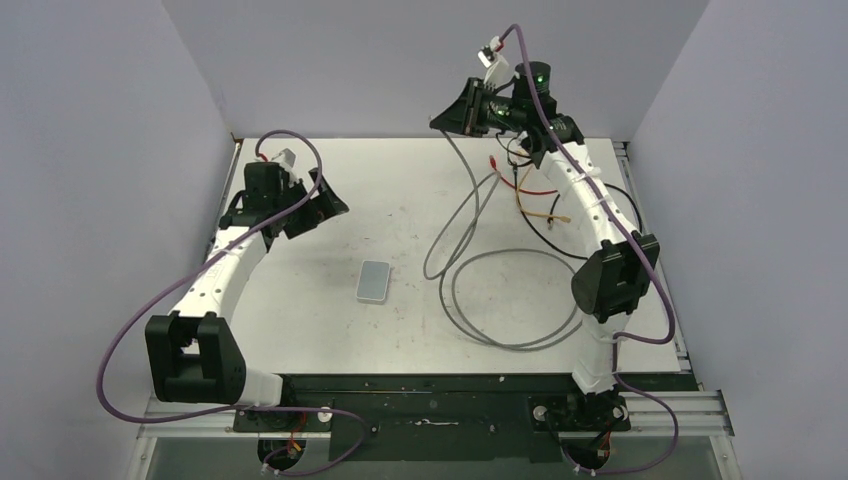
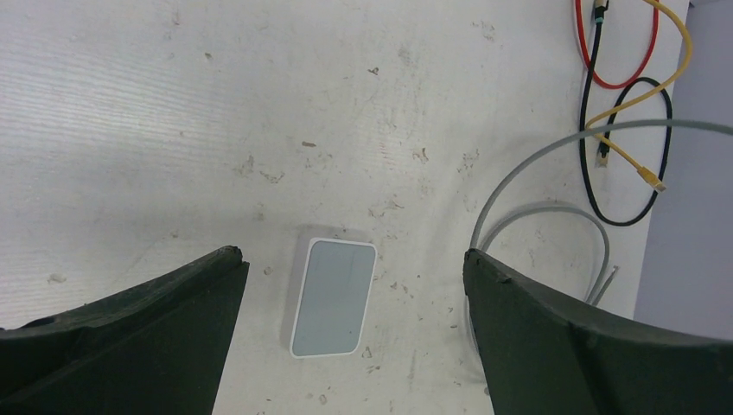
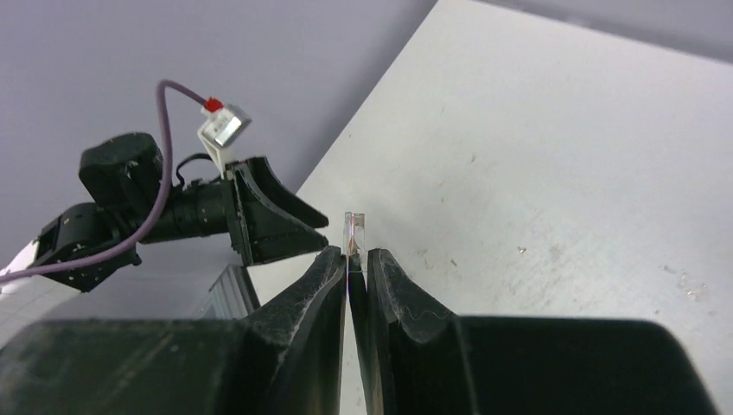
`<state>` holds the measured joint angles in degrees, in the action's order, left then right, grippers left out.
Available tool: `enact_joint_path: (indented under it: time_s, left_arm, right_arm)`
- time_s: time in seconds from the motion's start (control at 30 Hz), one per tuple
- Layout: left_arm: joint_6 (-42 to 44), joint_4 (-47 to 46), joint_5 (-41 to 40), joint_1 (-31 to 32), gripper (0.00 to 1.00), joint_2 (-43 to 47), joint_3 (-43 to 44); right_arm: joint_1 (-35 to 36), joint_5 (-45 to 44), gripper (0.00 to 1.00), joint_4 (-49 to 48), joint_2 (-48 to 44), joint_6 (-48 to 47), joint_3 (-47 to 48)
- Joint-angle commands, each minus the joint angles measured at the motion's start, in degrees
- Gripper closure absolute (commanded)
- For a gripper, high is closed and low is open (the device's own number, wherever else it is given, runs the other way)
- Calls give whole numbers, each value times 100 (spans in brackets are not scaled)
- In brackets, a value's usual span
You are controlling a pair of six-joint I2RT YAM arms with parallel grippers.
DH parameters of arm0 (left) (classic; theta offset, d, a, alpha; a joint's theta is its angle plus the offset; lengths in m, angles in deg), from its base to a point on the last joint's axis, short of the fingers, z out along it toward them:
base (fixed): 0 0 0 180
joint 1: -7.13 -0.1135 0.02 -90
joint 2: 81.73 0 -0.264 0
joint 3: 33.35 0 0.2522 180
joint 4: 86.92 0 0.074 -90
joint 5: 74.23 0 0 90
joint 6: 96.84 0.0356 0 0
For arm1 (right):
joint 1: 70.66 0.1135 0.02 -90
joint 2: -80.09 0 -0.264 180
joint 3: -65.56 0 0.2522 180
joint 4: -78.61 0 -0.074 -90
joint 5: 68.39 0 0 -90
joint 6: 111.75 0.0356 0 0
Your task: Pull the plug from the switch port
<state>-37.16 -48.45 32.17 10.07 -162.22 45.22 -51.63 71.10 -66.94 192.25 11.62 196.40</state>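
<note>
The switch (image 1: 374, 281), a small flat light-grey box, lies on the white table (image 1: 400, 170) with no cable in it; the left wrist view shows the switch (image 2: 334, 298) from above. My left gripper (image 1: 322, 206) hovers up and left of it, jaws wide open and empty (image 2: 353, 259). My right gripper (image 1: 447, 114) is raised over the table's far edge. It is shut (image 3: 357, 259) on a clear plug (image 3: 354, 229) that sticks out past the fingertips. A grey cable (image 1: 468, 200) hangs from that gripper down to loops on the table.
The grey cable's loops (image 1: 510, 300) lie right of the switch. Red, yellow and black cables (image 1: 530, 190) lie at the back right, also in the left wrist view (image 2: 622, 130). Grey walls enclose the table on three sides. The left arm (image 3: 173, 216) shows in the right wrist view.
</note>
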Motion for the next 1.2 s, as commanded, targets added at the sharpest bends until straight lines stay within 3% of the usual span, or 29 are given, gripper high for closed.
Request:
enact_joint_path:
  time_s: [0.0,0.53,1.17]
  left_arm:
    - [-149,-419,330,-30,4,-11,-97]
    - [-372,-643,739,-30,4,-204,-302]
    - [-507,-878,1063,-30,4,-530,-223]
  right_arm:
    - [-242,-259,95,154,159,-51,862]
    - [-935,-566,95,-349,248,292,1831]
    - [-2084,-1372,95,-723,-176,291,2179]
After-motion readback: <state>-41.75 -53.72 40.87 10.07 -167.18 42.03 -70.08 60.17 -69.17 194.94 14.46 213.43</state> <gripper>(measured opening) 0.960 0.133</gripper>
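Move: The right gripper still pinches the grey cable's plug about 36 cm above the table. The loose cable pile it is carried towards lies about 29 cm to its right and 12 cm ahead; the grey coil is some 19 cm right and 23 cm back, and the switch some 16 cm left and 18 cm back. From the open left hand, the switch is about 12 cm right, 8 cm back and 17 cm below, the pile some 56 cm right and 18 cm ahead. Keep the right gripper shut on the grey plug and sweep it right by about 17 cm, forward and up too, away from the switch and sideways towards the loose cables; climb early, then run mostly right, turning clockwise some 30 degrees. Meanwhile ease the open left gripper down and right a few centimetres, towards the switch without touching it. ##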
